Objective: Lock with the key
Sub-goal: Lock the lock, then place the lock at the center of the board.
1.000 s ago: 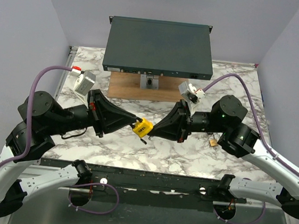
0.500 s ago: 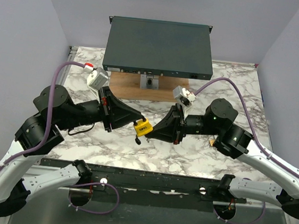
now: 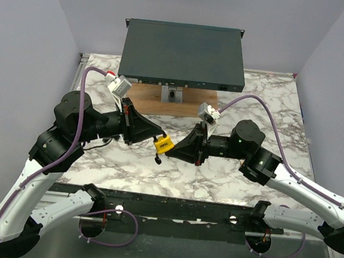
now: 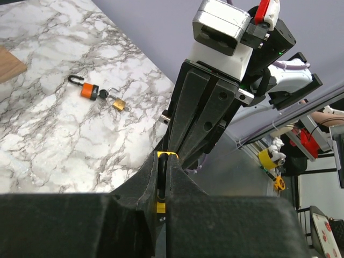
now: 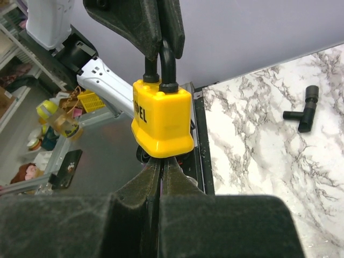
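A yellow padlock (image 3: 165, 143) hangs in the air above the marble table (image 3: 274, 96), between my two grippers. My left gripper (image 3: 158, 138) is shut on its black shackle (image 4: 161, 177). In the right wrist view the padlock (image 5: 161, 126) stands just above my right gripper (image 5: 162, 162), which is shut at the lock's underside. The key sits there between the fingers, and its head is hidden. A dark key (image 3: 157, 160) of its bunch dangles below the lock. My right gripper (image 3: 169, 153) meets the padlock from the right.
A black rack unit (image 3: 183, 53) stands at the back, with a wooden board (image 3: 144, 98) in front of it. A small orange piece with a black hook (image 4: 86, 90) and a brass padlock (image 4: 119, 104) lie on the marble. A black T-shaped part (image 5: 303, 110) lies nearby.
Both arms have swung inward and their wrist cameras have moved toward the middle. The padlock has stayed almost in place between the two shut grippers.
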Robot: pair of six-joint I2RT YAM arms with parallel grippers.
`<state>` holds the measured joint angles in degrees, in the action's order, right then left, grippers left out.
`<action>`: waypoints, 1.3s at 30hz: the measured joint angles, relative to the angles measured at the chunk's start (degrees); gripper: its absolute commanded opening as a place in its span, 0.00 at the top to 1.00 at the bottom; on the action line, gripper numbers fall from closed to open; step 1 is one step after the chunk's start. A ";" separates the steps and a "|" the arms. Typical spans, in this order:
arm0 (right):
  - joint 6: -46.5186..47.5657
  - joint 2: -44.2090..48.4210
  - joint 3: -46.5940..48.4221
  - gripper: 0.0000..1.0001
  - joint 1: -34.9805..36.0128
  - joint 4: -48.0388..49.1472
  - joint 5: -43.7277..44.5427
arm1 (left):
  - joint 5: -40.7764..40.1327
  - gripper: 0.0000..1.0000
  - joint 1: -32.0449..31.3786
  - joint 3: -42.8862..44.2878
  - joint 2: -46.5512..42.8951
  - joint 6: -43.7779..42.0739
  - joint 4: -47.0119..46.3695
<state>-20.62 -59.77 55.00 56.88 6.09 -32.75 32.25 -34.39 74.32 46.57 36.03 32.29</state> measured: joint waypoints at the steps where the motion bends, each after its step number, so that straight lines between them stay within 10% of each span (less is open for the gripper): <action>1: -0.48 0.00 -0.68 0.99 -0.24 0.74 -0.13 | -0.02 1.00 0.17 -0.63 -0.24 -0.02 -0.09; 19: -11.41 0.42 -13.62 0.99 -4.59 7.15 -6.60 | -6.16 1.00 1.40 -4.20 -3.93 -0.55 -8.94; 39: -18.38 -7.89 -15.61 0.99 -22.14 -7.34 23.98 | -19.96 1.00 0.31 -35.47 9.40 10.64 -20.74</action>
<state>-39.00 -67.66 39.40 34.74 -1.26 -8.78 12.29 -34.09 38.85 55.96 46.68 11.55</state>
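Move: The yellow padlock sits between the hands: its body is about 3 cm right of and 4 cm below the left hand, which holds its shackle, and 1 cm back. From the right hand the padlock is roughly 2 cm left, 2 cm ahead and 3 cm higher. Down on the table, the orange padlock lies some 21 cm ahead and 26 cm right of the right hand, 32 cm below; the black fitting is about 20 cm ahead and 22 cm left of the left hand, 38 cm below. The yellow padlock stays in the left hand's grip by its shackle, sinking slightly, rising some 3 cm, then going down steeply and forward towards the table, about 24 cm net, as the fingers tip down. The right hand's shut fingers come free of the padlock's body and draw away downward, forward and right, swinging clockwise some 50 degrees and tipping down. ##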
